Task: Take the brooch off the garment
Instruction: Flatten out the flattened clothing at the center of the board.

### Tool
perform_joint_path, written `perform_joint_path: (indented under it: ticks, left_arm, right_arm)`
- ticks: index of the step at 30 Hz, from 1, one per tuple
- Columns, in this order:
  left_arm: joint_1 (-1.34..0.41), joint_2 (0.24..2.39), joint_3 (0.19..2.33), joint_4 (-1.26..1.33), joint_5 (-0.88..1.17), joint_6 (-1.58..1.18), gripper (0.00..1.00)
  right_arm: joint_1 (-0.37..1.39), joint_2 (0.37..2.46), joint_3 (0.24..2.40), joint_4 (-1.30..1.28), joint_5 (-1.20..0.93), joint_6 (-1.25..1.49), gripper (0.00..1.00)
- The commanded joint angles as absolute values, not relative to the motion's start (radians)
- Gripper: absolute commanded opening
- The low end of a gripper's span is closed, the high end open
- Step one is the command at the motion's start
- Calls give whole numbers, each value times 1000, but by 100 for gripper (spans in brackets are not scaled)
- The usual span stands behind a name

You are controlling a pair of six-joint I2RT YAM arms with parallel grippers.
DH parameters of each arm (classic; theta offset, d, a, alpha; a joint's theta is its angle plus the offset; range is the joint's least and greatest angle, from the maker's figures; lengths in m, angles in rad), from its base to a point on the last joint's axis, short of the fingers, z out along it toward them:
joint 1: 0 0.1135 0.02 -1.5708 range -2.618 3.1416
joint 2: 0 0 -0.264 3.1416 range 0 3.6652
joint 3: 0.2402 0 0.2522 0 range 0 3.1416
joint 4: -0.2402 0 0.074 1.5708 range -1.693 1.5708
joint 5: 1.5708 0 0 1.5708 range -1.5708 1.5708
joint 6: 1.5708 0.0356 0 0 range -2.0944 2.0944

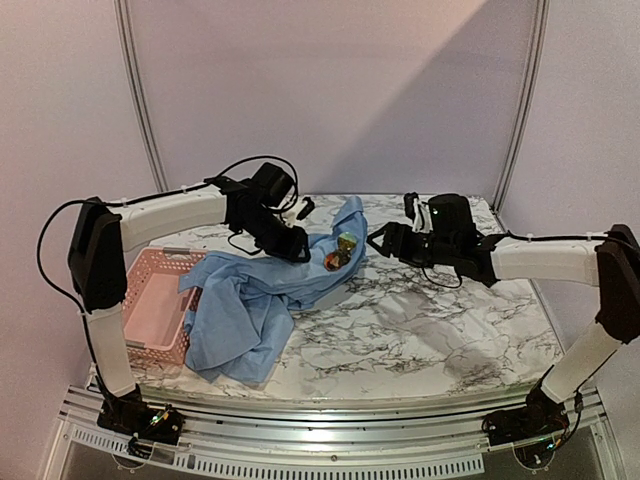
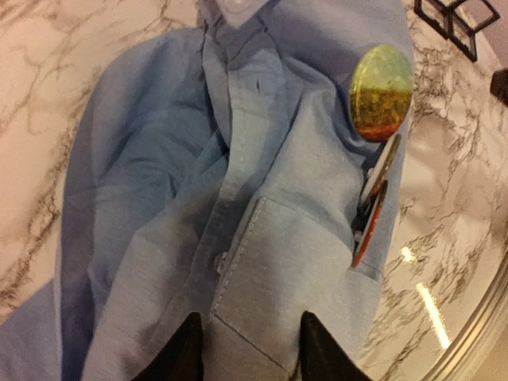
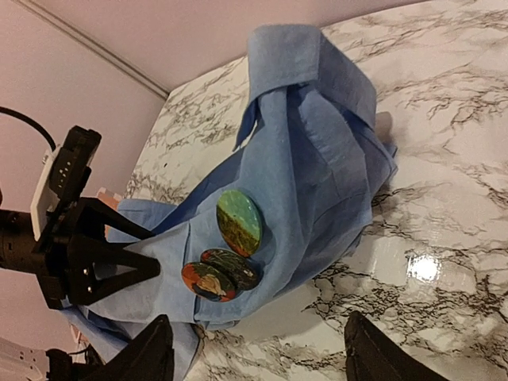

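The garment, a light blue shirt, lies crumpled on the marble table. Three round brooches are pinned by its chest pocket. The green and orange brooch sits highest. A dark brooch and an orange-rimmed brooch overlap just below it. My left gripper is closing at the pocket, its fingers still apart with fabric between them. My right gripper stands wide open over bare marble, just short of the brooches and touching nothing.
A pink plastic basket stands at the table's left edge, partly under the shirt. Pale walls close in behind and at both sides.
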State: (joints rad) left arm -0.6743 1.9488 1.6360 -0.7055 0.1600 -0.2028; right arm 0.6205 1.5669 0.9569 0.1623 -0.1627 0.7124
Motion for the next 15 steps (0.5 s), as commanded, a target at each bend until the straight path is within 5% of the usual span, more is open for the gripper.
perform_joint_path:
  ticks: [1, 10, 15]
  left_arm:
    - [-686, 1940, 1602, -689, 189, -203, 28]
    - [-686, 1936, 1580, -678, 223, -215, 10]
    - [-686, 1933, 1578, -677, 228, -219, 9]
  right_arm:
    - [617, 1668, 1001, 255, -259, 766, 68]
    - [619, 1834, 1105, 265, -291, 785, 44]
    - [619, 1886, 1136, 259, -286, 788, 38]
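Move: My left hand is right over the ridge of shirt by the pocket that it goes for, 2 cm below the fingers and about 1 cm back; the green brooch is some 7 cm to its right and 2 cm ahead. My right hand wants the shirt fold beside the brooches: roughly 4 cm ahead, 4 cm left, 5 cm down. The green brooch is about 4 cm ahead of my right hand and 6 cm left, the dark brooches level ahead and 8 cm left, both 6 cm lower. With my left hand I finish closing on the shirt by the pocket, pinching up its cloth while easing down and slightly back, a centimetre or so each. Meanwhile my right hand sinks about 5 cm and travels some 4 cm left and 3 cm forward to the fold beside the green brooch, its fingers drawing from wide to less than half open around that cloth; whether they touch yet can't be seen. ##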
